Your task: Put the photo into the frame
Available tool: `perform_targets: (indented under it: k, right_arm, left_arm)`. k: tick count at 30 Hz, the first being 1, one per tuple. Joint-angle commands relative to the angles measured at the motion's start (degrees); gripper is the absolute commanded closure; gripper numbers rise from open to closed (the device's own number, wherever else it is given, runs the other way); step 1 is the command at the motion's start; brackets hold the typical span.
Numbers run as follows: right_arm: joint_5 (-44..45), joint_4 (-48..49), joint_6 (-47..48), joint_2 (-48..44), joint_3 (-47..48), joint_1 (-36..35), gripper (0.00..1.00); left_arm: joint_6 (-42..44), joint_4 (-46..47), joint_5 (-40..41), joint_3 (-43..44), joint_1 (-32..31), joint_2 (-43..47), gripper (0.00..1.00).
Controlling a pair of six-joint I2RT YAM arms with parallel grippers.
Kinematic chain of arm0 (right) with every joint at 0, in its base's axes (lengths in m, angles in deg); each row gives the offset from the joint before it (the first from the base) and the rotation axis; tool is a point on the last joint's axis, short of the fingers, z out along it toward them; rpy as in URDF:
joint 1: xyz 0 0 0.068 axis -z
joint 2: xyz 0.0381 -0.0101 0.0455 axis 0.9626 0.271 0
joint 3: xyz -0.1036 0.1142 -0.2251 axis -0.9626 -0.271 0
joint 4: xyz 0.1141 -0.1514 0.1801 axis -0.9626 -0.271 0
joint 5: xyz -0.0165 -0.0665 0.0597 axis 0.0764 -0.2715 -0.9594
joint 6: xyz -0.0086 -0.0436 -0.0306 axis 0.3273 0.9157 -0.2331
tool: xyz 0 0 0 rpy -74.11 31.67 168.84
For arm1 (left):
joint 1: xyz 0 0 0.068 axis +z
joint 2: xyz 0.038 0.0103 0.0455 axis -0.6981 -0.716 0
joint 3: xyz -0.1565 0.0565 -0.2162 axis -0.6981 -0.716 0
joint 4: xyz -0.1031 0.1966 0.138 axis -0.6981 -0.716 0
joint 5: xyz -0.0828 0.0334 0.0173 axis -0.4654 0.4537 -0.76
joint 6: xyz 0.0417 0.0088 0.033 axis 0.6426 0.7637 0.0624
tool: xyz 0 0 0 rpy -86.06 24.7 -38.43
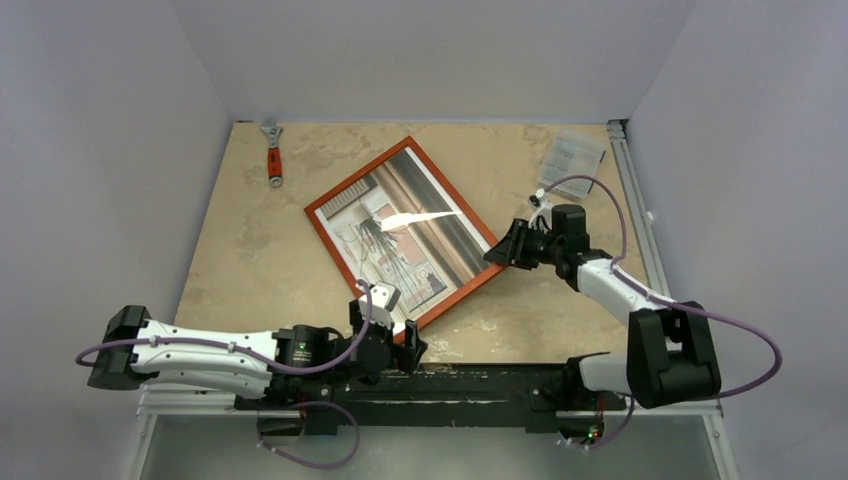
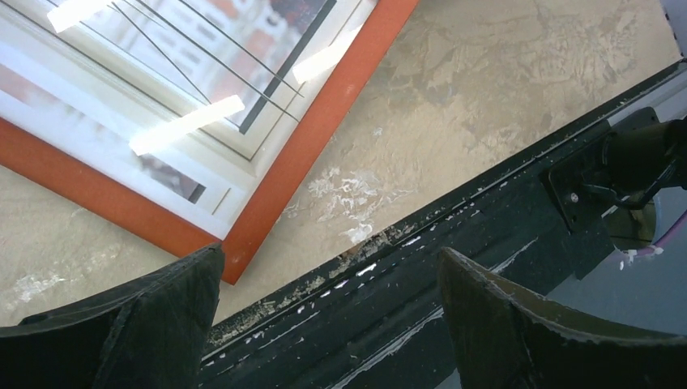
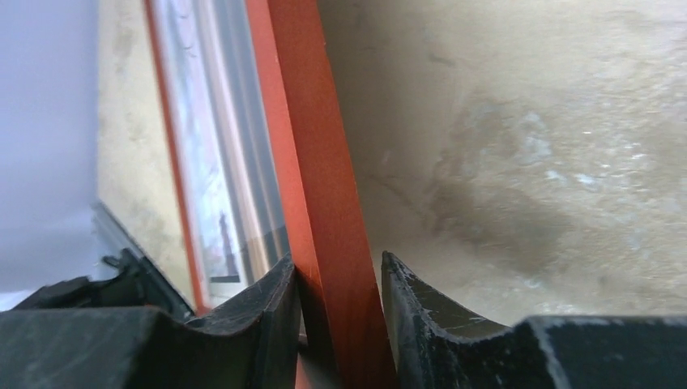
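The orange-brown frame [image 1: 358, 173] lies tilted on the beige table, and the photo [image 1: 400, 235] of a grassy plant at a window lies face up inside it, with glare across it. My right gripper [image 1: 500, 250] is at the frame's right corner; in the right wrist view its jaws [image 3: 336, 259] are closed on the frame's border [image 3: 312, 146], with the photo [image 3: 219, 162] to the left. My left gripper [image 1: 400, 335] is open and empty just off the frame's near corner. In the left wrist view it [image 2: 328, 251] hangs over the table edge, with frame [image 2: 324, 105] and photo [image 2: 162, 81] above.
A red-handled wrench [image 1: 273, 150] lies at the table's far left. A small clear plastic box [image 1: 572, 155] sits at the far right corner. A black rail [image 1: 480, 380] runs along the near edge, also in the left wrist view [image 2: 454, 267]. White walls enclose the table.
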Motion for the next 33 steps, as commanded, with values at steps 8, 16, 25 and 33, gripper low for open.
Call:
perform_targets:
  k: [8, 16, 25, 33]
  right_arm:
    - [20.8, -2.7, 2.6, 6.9, 1.1, 0.2, 0.48]
    - [28.2, -6.1, 1.1, 7.2, 3.8, 0.3, 0.25]
    - [23.2, -9.5, 3.1, 4.1, 4.8, 0.2, 0.07]
    - [22.9, -13.9, 2.2, 0.3, 2.9, 0.3, 0.07]
  left_arm:
    - [-4.0, -4.1, 1.5, 6.7, -0.2, -6.4, 0.0]
    - [-4.6, -4.4, 1.1, 8.0, 0.6, -7.4, 0.0]
    - [-10.5, -5.2, -5.4, 2.5, 11.4, -1.5, 0.0]
    - [-20.2, -13.9, -8.2, -5.4, 21.5, 8.5, 0.04]
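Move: From the right hand, which still grips the right corner of the frame, the table spot for that corner lies about 7 cm below and 2 cm to the right; the frame's middle is some 21 cm left and 7 cm ahead, the plastic box about 28 cm ahead and 16 cm right. From the open left hand, the frame's near corner is roughly 3 cm ahead, 4 cm left and 10 cm below. Lowering its corner of the frame some 6 cm while moving as far to the right, the right hand rolls left side down and turns clockwise, opens wide and lets go, then eases back 2 cm. The open left hand dips slightly, then swings forward and left about 5 cm from the table's front edge past the near corner, sinking late and turning some 20 degrees counter-clockwise. ##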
